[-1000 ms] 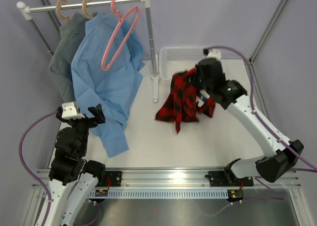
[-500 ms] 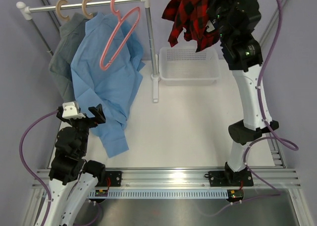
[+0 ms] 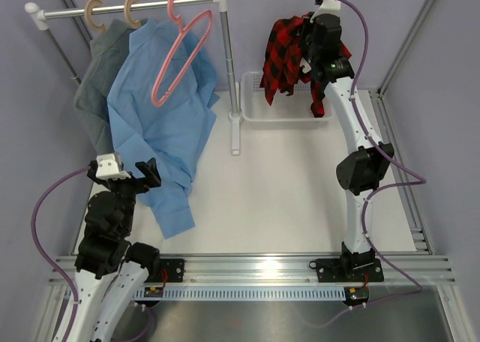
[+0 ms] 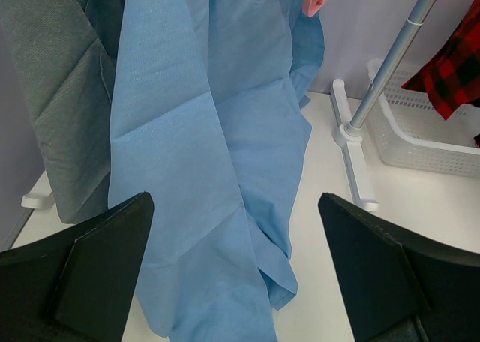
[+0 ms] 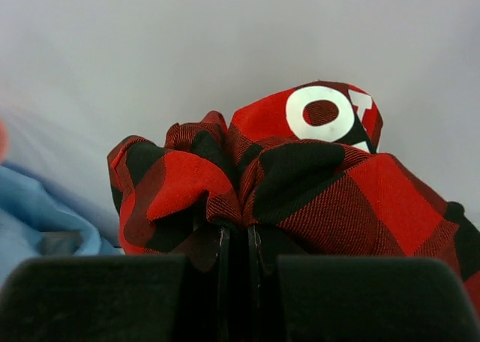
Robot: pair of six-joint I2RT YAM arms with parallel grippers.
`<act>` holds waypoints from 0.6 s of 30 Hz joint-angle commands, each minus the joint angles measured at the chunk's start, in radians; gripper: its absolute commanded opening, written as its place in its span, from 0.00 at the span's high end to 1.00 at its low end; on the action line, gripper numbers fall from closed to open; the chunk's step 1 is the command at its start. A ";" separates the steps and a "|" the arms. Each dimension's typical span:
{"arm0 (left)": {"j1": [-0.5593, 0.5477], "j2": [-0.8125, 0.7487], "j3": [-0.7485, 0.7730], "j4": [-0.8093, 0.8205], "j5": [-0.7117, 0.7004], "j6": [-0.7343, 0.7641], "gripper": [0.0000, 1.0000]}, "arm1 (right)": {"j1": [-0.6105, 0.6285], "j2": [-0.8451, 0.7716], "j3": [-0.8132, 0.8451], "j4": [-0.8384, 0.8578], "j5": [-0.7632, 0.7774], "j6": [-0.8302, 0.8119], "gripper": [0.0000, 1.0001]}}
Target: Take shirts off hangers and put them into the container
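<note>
My right gripper is shut on a bunched fold of the red-and-black plaid shirt, which hangs in the air above the container, a white mesh basket at the back of the table. The light blue shirt and the grey shirt hang from tan hangers on the rail. A pink hanger hangs bare in front of the blue shirt. My left gripper is open just in front of the blue shirt's lower hem, holding nothing.
The rack's rail runs across the back left. Its upright post and white foot stand between the hanging shirts and the basket. Frame struts rise at the table's corners.
My right arm has carried the plaid shirt from the table's middle up and back, then brought it lower over the basket. The left arm has not moved.
</note>
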 commanded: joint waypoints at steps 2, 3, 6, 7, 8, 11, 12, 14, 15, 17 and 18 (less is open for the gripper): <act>0.003 0.004 -0.004 0.047 0.019 -0.011 0.02 | -0.026 0.054 0.025 0.129 -0.015 0.025 1.00; 0.003 0.004 -0.004 0.046 0.020 -0.011 0.02 | -0.030 0.068 0.028 0.121 -0.014 0.038 1.00; 0.003 0.004 -0.004 0.046 0.021 -0.011 0.02 | -0.030 0.130 0.034 0.072 0.013 0.071 1.00; 0.003 0.003 -0.004 0.046 0.019 -0.011 0.02 | -0.030 0.146 0.016 0.058 0.011 0.085 1.00; 0.003 0.003 -0.004 0.046 0.019 -0.011 0.02 | -0.030 0.148 -0.002 0.037 0.002 0.106 1.00; 0.003 0.003 -0.004 0.046 0.019 -0.011 0.02 | -0.030 0.117 -0.135 0.044 -0.033 0.199 1.00; 0.003 0.001 -0.004 0.046 0.019 -0.011 0.02 | -0.030 0.101 -0.200 0.046 -0.046 0.247 1.00; 0.001 0.001 -0.002 0.046 0.019 -0.011 0.02 | -0.030 0.096 -0.237 0.018 -0.066 0.281 1.00; 0.003 0.001 -0.004 0.046 0.020 -0.013 0.02 | -0.030 0.111 -0.239 -0.006 -0.066 0.314 1.00; 0.003 0.001 -0.002 0.046 0.022 -0.013 0.02 | -0.030 0.139 -0.217 -0.101 -0.069 0.328 1.00; 0.003 0.001 -0.002 0.046 0.024 -0.013 0.02 | -0.030 0.156 -0.200 -0.132 -0.070 0.342 1.00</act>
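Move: The container that the held plaid shirt is going to has its middle about 36 cm below the right hand and only some 3 cm farther out, with no sideways offset. The rack's right post stands about 21 cm to the right hand's left and 2 cm back, its middle 15 cm lower; the pink hanger is around 36 cm left, 10 cm back, at nearly the same height. From the idle left hand, the container lies some 42 cm ahead, 43 cm right and 25 cm down. Still pinching the bunched plaid shirt in shut fingers, the right hand brings it swiftly down into the container, sinking some 24 cm. It drifts a few centimetres outward early on, then eases about half of that back while the fingers tip nearly 30 degrees downward, keeping their hold. ##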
